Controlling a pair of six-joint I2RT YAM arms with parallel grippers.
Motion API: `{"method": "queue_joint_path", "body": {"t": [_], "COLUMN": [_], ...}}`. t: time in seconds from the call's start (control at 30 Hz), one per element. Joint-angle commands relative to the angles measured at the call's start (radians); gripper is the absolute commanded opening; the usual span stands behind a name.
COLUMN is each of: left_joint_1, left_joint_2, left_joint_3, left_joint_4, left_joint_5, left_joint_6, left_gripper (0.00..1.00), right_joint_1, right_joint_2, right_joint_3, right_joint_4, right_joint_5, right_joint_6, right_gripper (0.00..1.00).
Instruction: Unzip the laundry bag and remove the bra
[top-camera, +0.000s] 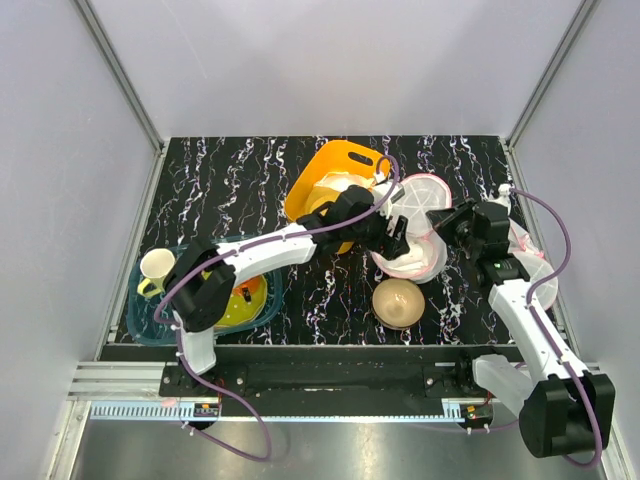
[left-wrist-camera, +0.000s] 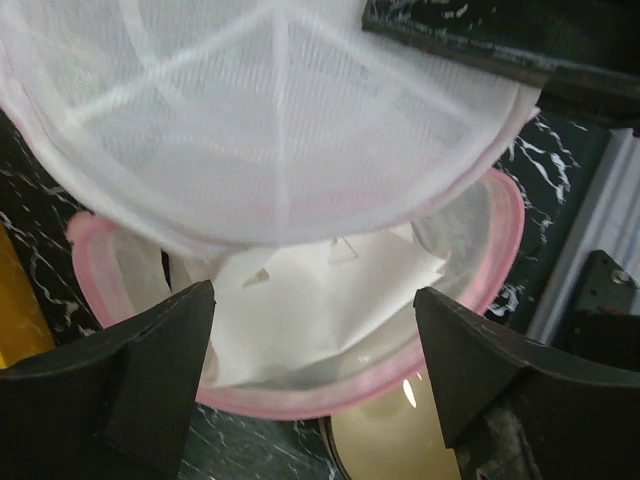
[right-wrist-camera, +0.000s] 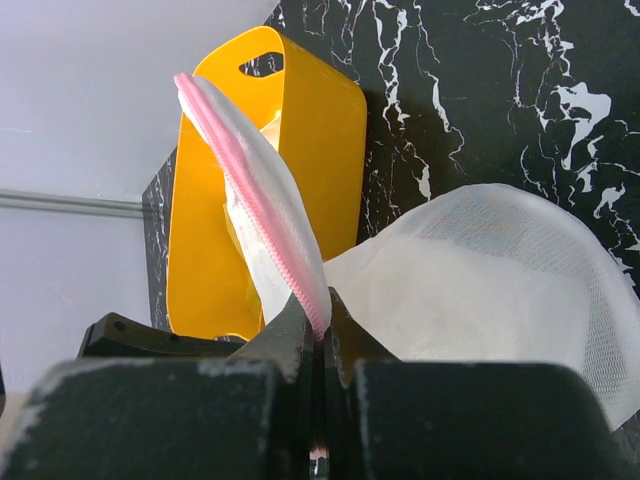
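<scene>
The laundry bag (top-camera: 412, 258) lies open at mid-table, a white mesh drum with pink zip trim. Its round flap lid (top-camera: 425, 195) is lifted. My right gripper (top-camera: 447, 222) is shut on the lid's pink zip edge (right-wrist-camera: 318, 318) and holds the lid (right-wrist-camera: 250, 190) up beside the bag body (right-wrist-camera: 500, 290). My left gripper (top-camera: 392, 236) is open and empty just above the bag's mouth (left-wrist-camera: 400, 370), in the left wrist view (left-wrist-camera: 314, 292). Inside the bag the white bra (left-wrist-camera: 300, 300) shows.
A tan bowl (top-camera: 397, 301) sits just in front of the bag, also seen in the left wrist view (left-wrist-camera: 420, 440). A yellow bin (top-camera: 335, 180) stands behind it. A teal tray (top-camera: 150, 325) with a cup (top-camera: 156, 267) is at the left. Pink-rimmed white discs (top-camera: 535, 262) lie at the right.
</scene>
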Motion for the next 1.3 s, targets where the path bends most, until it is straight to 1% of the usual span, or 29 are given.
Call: {"method": "queue_joint_path", "body": {"t": [0.0, 0.07, 0.13, 0.17, 0.27, 0.33, 0.37, 0.43, 0.47, 0.5, 0.53, 0.57, 0.63, 0.67, 0.73, 0.9, 0.93, 1.03, 1.07, 1.1, 1.27], "left_joint_1": [-0.023, -0.025, -0.034, -0.036, -0.037, -0.037, -0.039, -0.037, -0.037, -0.037, -0.037, -0.037, -0.039, -0.040, -0.043, -0.042, -0.039, -0.004, 0.006, 0.013, 0.033], "left_joint_2": [0.034, 0.071, 0.099, 0.134, 0.174, 0.191, 0.191, 0.165, 0.150, 0.119, 0.099, 0.078, 0.004, -0.017, -0.070, -0.133, -0.145, -0.217, -0.231, -0.237, -0.249], "left_joint_3": [0.078, 0.100, 0.136, 0.149, 0.169, 0.166, 0.157, 0.141, 0.132, 0.131, 0.131, 0.137, 0.143, 0.141, 0.138, 0.175, 0.177, 0.134, 0.134, 0.146, 0.330], "left_joint_4": [0.011, 0.011, -0.011, -0.021, -0.040, -0.048, -0.049, -0.040, -0.040, -0.049, -0.061, -0.078, -0.106, -0.104, -0.101, -0.129, -0.124, 0.015, 0.062, 0.063, -0.063], "left_joint_5": [-0.145, -0.168, -0.183, -0.180, -0.147, -0.139, -0.128, -0.122, -0.123, -0.128, -0.130, -0.119, -0.055, 0.015, 0.085, 0.120, 0.164, 0.267, 0.271, 0.263, 0.171], "left_joint_6": [0.081, 0.101, 0.130, 0.133, 0.135, 0.121, 0.118, 0.110, 0.109, 0.107, 0.106, 0.101, 0.078, 0.066, 0.032, 0.000, -0.002, -0.075, -0.100, -0.100, -0.048], "left_gripper": [0.81, 0.78, 0.78, 0.79, 0.79, 0.75, 0.69, 0.43, 0.32, 0.11, 0.04, 0.00, 0.00, 0.00, 0.00, 0.00, 0.00, 0.00, 0.00, 0.00, 0.00], "right_joint_1": [-0.021, -0.032, -0.037, -0.044, -0.057, -0.069, -0.078, -0.084, -0.089, -0.094, -0.095, -0.095, -0.097, -0.097, -0.098, -0.098, -0.097, -0.098, -0.098, -0.097, -0.098], "right_joint_2": [-0.044, -0.051, -0.054, -0.056, -0.074, -0.085, -0.090, -0.094, -0.097, -0.102, -0.105, -0.108, -0.126, -0.131, -0.119, -0.082, -0.079, -0.079, -0.082, -0.082, -0.094], "right_joint_3": [-0.015, -0.027, -0.035, -0.036, -0.050, -0.052, -0.053, -0.050, -0.052, -0.052, -0.053, -0.052, -0.064, -0.069, -0.073, -0.084, -0.089, -0.096, -0.099, -0.101, -0.121], "right_joint_4": [0.062, 0.094, 0.094, 0.094, 0.094, 0.084, 0.082, 0.077, 0.077, 0.048, 0.036, 0.027, 0.008, 0.005, 0.001, 0.002, 0.004, 0.008, 0.010, 0.011, 0.036], "right_joint_5": [0.009, 0.004, -0.004, -0.005, 0.007, 0.009, 0.009, 0.018, 0.022, 0.030, 0.048, 0.061, 0.132, 0.148, 0.171, 0.177, 0.177, 0.179, 0.177, 0.177, 0.173], "right_joint_6": [0.050, 0.054, 0.060, 0.062, 0.074, 0.076, 0.076, 0.073, 0.073, 0.076, 0.076, 0.079, 0.091, 0.092, 0.089, 0.094, 0.093, 0.091, 0.092, 0.096, 0.111], "right_gripper": [0.00, 0.00, 0.00, 0.00, 0.00, 0.00, 0.00, 0.00, 0.00, 0.00, 0.00, 0.00, 0.00, 0.00, 0.00, 0.00, 0.00, 0.00, 0.00, 0.00, 0.00]}}
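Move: The white garment in the open laundry bag lies about 3 cm to the left hand's right, roughly 1 cm ahead and 8 cm below. Around it, counted from this hand, are the bag's raised lid (8 cm ahead, 5 cm right, about level), the bowl (some 11 cm back, 2 cm right, 10 cm lower) and the yellow basket (13 cm ahead, 13 cm left, 7 cm lower). From the right hand, still pinching the lid's edge, the garment is about 8 cm back, 3 cm left, 12 cm down. Down into the open bag goes the left hand, sinking about 7 cm and easing a little forward and right, its open fingers tipping down; they shut on the white garment and lift it some 23 cm, drawing back towards the base and tipping up again. The right hand keeps its pinch on the lid, pulling it right, then slightly down, while turning a little clockwise. ##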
